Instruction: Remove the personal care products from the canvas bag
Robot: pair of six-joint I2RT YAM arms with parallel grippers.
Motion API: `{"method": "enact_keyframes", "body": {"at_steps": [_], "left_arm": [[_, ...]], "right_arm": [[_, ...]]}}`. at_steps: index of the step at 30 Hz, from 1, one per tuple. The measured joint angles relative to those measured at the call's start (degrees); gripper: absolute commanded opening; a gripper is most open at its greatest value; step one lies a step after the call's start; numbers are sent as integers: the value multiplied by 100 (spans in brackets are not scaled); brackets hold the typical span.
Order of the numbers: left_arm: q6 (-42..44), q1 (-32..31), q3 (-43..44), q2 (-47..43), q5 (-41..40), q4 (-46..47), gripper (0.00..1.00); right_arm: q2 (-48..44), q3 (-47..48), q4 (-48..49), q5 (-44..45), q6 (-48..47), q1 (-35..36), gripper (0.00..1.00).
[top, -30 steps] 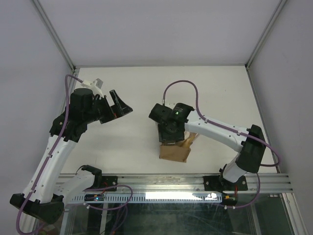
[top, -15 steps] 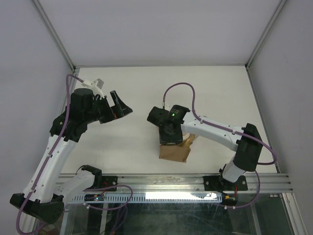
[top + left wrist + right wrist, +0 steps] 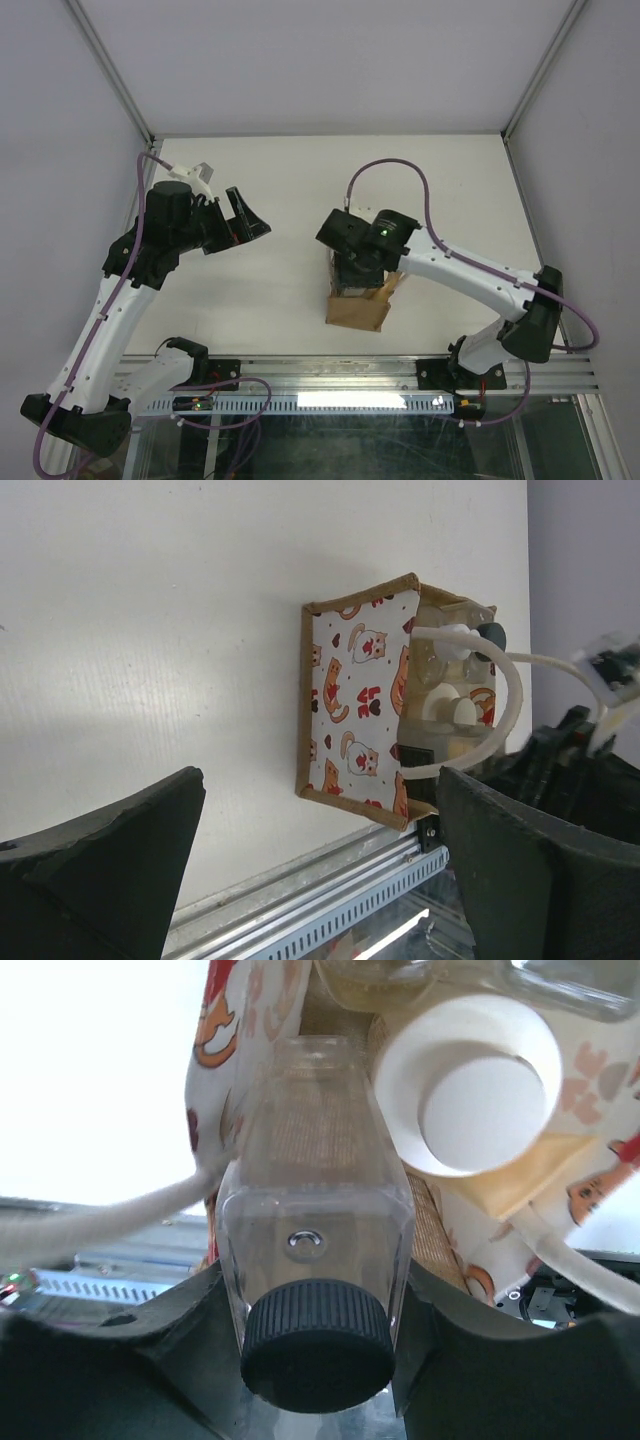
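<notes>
The canvas bag (image 3: 357,308) stands near the table's front edge; the left wrist view shows it open with a cat-print outer side (image 3: 350,710) and pale looped handles (image 3: 512,695). My right gripper (image 3: 315,1310) is at the bag's mouth, shut on a clear-beige bottle (image 3: 310,1160) just under its dark ribbed cap (image 3: 316,1345). A bottle with a white cap (image 3: 470,1085) sits in the bag beside it. The left wrist view shows a dark cap (image 3: 490,635) and a white cap (image 3: 455,710) inside. My left gripper (image 3: 245,215) hangs open and empty, up and left of the bag.
The metal rail (image 3: 330,375) runs along the table's front edge just below the bag. White enclosure walls stand at the back and at both sides. The right arm (image 3: 470,280) reaches over the bag from the right.
The right arm's elbow and wrist have swung to the right over the bag. The left arm has not moved.
</notes>
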Motion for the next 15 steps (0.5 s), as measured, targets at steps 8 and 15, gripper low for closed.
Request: {"method": "enact_keyframes", "body": {"at_steps": [8, 15], "left_arm": [[-133, 0, -57, -15, -22, -50, 99], [-299, 0, -98, -37, -24, -92, 99]], "right_arm": [[-1021, 111, -195, -129, -17, -68, 0], [-1856, -33, -181, -402, 144, -321, 0]]}}
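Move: The black-capped clear bottle is already in the right fingers, pinched near its cap, its middle some 3 cm below the hand and about 1 cm ahead. The canvas bag it is coming out of has its middle about 4 cm ahead, 3 cm right and 10 cm below; in it, the white-lidded jar stands 5 cm right and 1 cm ahead, the white-capped bottle 9 cm ahead and 2 cm right. From the left hand the held bottle lies roughly 25 cm right, 7 cm back and 12 cm lower. The right hand, its grip on the black-capped bottle unchanged, keeps lifting out of the canvas bag, climbing about 8 cm while veering right across the jar's side of the bag and easing slightly back. As it rises the wrist tips by nearly 20 degrees, so that the fingertips and the bottle's lower end swing out to the left. ##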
